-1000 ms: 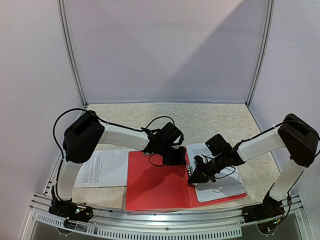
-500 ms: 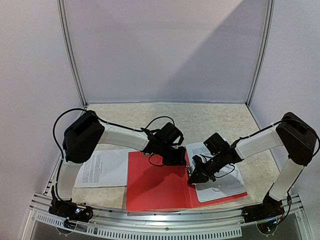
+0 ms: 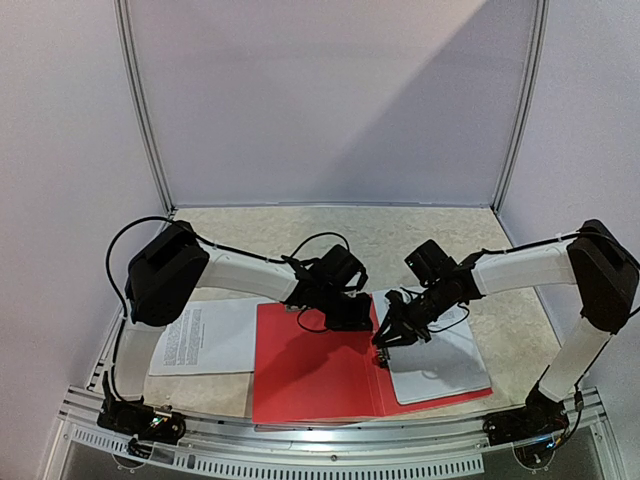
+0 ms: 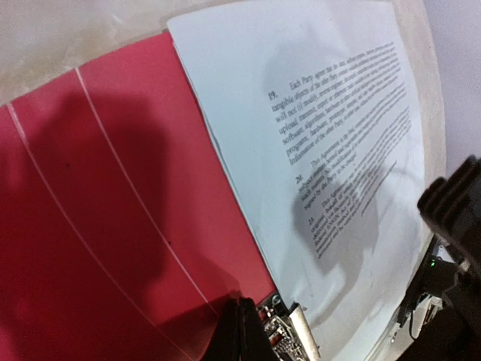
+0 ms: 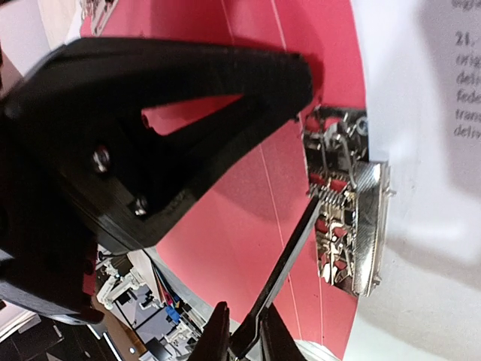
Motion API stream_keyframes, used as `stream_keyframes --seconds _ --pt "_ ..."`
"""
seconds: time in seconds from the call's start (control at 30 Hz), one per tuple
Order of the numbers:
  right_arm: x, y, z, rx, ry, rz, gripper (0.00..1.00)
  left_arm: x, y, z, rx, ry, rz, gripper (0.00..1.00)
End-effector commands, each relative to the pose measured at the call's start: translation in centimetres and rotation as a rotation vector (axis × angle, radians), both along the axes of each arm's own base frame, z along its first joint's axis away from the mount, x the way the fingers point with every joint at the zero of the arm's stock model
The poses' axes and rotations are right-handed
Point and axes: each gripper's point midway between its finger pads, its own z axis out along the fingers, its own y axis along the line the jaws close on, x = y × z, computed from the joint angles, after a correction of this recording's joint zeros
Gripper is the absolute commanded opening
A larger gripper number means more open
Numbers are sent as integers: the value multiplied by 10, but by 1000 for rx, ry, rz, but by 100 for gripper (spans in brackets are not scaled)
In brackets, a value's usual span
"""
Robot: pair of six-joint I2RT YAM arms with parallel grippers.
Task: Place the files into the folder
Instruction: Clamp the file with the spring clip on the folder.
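The red folder point(image 3: 310, 370) lies open on the table. One printed sheet of the files point(image 3: 440, 365) rests on its right cover, its edge under the metal clip point(image 5: 349, 226) by the spine. Another sheet point(image 3: 210, 337) lies on the table left of the folder. My left gripper point(image 4: 244, 304) is shut, its tips pressed on the red cover beside the clip point(image 4: 289, 331). My right gripper point(image 5: 244, 316) is opening at the clip's thin black lever point(image 5: 293, 248), which slants up from the clip. In the top view the two grippers point(image 3: 350, 318) point(image 3: 383, 345) meet at the spine.
The left arm's black gripper body point(image 5: 150, 135) fills the upper left of the right wrist view, close above the lever. White booth walls point(image 3: 330, 100) enclose the table on three sides. A metal rail point(image 3: 330, 440) runs along the near edge.
The right wrist has risen and swung toward the back and its fingertips moved with it. The left arm has not moved.
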Motion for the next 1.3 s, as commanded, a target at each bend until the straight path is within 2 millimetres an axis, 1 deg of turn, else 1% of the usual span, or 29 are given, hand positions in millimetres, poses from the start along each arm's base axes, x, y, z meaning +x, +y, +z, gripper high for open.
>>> stream_keyframes --seconds 0.0,0.13,0.23,0.33,0.5,0.8,1.0,1.2,1.27 --pt "7 -2 6 5 13 -26 16 -6 42 -47 180 59 39 0" --pt "8 3 7 35 30 -29 23 -5 41 -43 173 53 39 0" --pt "9 6 9 52 35 -34 31 -5 42 -44 175 52 42 0" --pt "13 9 13 72 32 -42 34 -5 42 -43 174 53 42 0" --pt "11 5 16 78 50 -64 35 -6 41 -42 171 51 41 0" --pt "-8 -16 4 52 115 -97 37 -6 41 -44 172 53 41 0" --pt "-1 -14 9 80 93 -115 37 -8 42 -46 172 58 41 0" --pt "11 -10 20 140 69 -149 37 -7 41 -45 170 56 41 0" --pt "13 -10 21 143 73 -155 38 -7 40 -45 168 56 40 0"
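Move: The spring clip's raised lever is already between the right hand's slightly open fingertips, its middle roughly 2 cm below and 1 cm ahead. The clip's base lies about 5 cm below and 2 cm ahead. The files' middle is some 12 cm to the right and 2 cm ahead, 5 cm below. The left fingertips stand about 7 cm ahead and 2 cm left, 4 cm lower. From the left hand the lever is some 7 cm back, 2 cm right, 2 cm higher. Around the clip's thin, upright lever, the right fingers spread from barely open to a bit over a third of their opening. That hand edges about 1 cm forward and up, swings some 2 cm right and back while sinking, then creeps forward and up about 1 cm, turning roughly 10 degrees, mostly clockwise. The shut left gripper stays down on the folder by the clip's far end. ##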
